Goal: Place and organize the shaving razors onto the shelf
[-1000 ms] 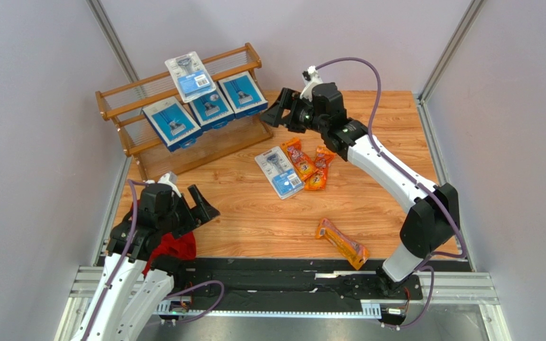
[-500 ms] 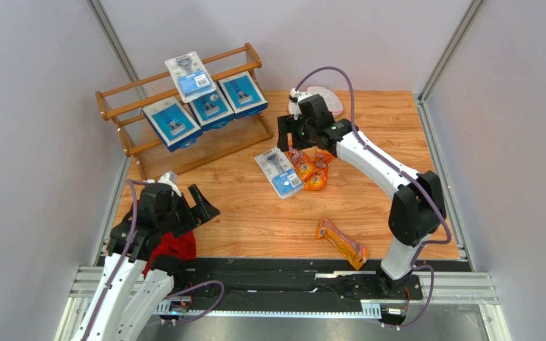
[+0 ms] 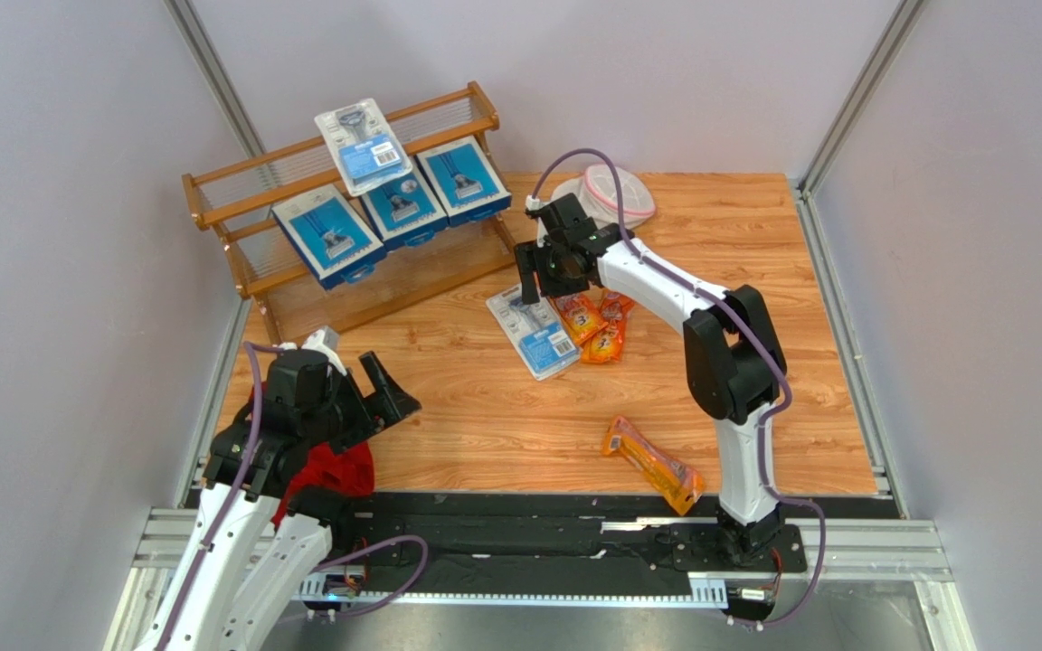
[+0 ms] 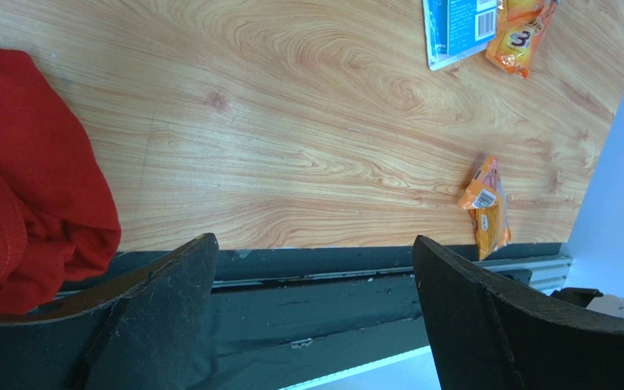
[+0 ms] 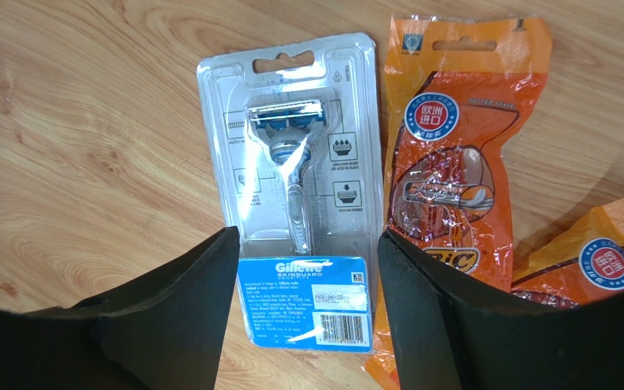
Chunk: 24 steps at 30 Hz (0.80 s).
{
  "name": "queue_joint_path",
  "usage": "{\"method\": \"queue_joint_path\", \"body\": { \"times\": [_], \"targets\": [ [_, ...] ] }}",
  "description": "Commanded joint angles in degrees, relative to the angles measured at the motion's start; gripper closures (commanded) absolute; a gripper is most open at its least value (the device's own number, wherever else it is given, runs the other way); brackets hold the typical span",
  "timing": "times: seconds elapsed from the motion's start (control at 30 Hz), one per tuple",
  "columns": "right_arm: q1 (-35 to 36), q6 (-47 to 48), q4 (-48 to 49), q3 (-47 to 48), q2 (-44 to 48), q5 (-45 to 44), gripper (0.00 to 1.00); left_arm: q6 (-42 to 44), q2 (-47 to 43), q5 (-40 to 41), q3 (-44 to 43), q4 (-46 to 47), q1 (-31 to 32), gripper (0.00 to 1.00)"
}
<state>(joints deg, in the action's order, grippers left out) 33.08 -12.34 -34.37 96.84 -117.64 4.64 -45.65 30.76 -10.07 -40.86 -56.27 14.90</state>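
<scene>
The shelf (image 3: 248,170) stands at the back left with three blue razor boxes (image 3: 402,206) on its lower tier and a clear blister pack (image 3: 366,145) on top. A second blister pack (image 3: 540,337) (image 5: 299,179) lies on the table. My right gripper (image 3: 531,281) (image 5: 307,244) hangs low over it, open, its fingers either side of the blue label end with slim gaps. Two orange bags (image 3: 592,323) (image 5: 445,154) lie right beside that pack. A third orange bag (image 3: 652,464) (image 4: 486,207) lies near the front edge. My left gripper (image 3: 380,393) (image 4: 311,252) is open and empty at the front left.
A red cloth (image 3: 332,475) (image 4: 22,179) lies under the left arm at the table's front edge. A round white pouch with pink trim (image 3: 619,198) sits at the back behind the right arm. Grey walls close in on three sides.
My right arm has come down, mostly straight, to low over the table's blister pack, and its jaws have narrowed. The left arm has not moved.
</scene>
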Motion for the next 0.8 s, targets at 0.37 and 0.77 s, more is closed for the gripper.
{"method": "queue_joint_path", "body": {
  "times": [0.37, 0.77],
  "targets": [
    [0.23, -1.90, -6.76, 9.60, -8.65, 4.06, 0.42, 0.82, -0.35, -1.27, 0.26, 1.87, -0.31, 0.03],
    [0.23, -4.89, -15.63, 18.81, -17.69, 3.18, 0.62, 0.21, -1.23, -1.54, 0.61, 1.60, -0.39, 0.03]
  ]
}}
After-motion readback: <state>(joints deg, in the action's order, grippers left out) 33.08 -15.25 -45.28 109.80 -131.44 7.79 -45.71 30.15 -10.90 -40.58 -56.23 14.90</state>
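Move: The blister-packed razor I am going for lies about 3 cm to my right hand's left, level with it in reach and some 7 cm below. One orange razor bag lies about 3 cm farther out and 4 cm to my right hand's right; a second lies level with the hand, roughly 8 cm to its right. From my idle left hand, the blister pack is around 20 cm ahead and 20 cm to the right, 14 cm lower. I sink my right hand about 5 cm onto the blister pack on the table, drifting only about a centimetre left, and tilt the fingers some 10 degrees closer to straight down. As I go, I narrow the part-open fingers over the clear razor handle, but leave a gap between them. ##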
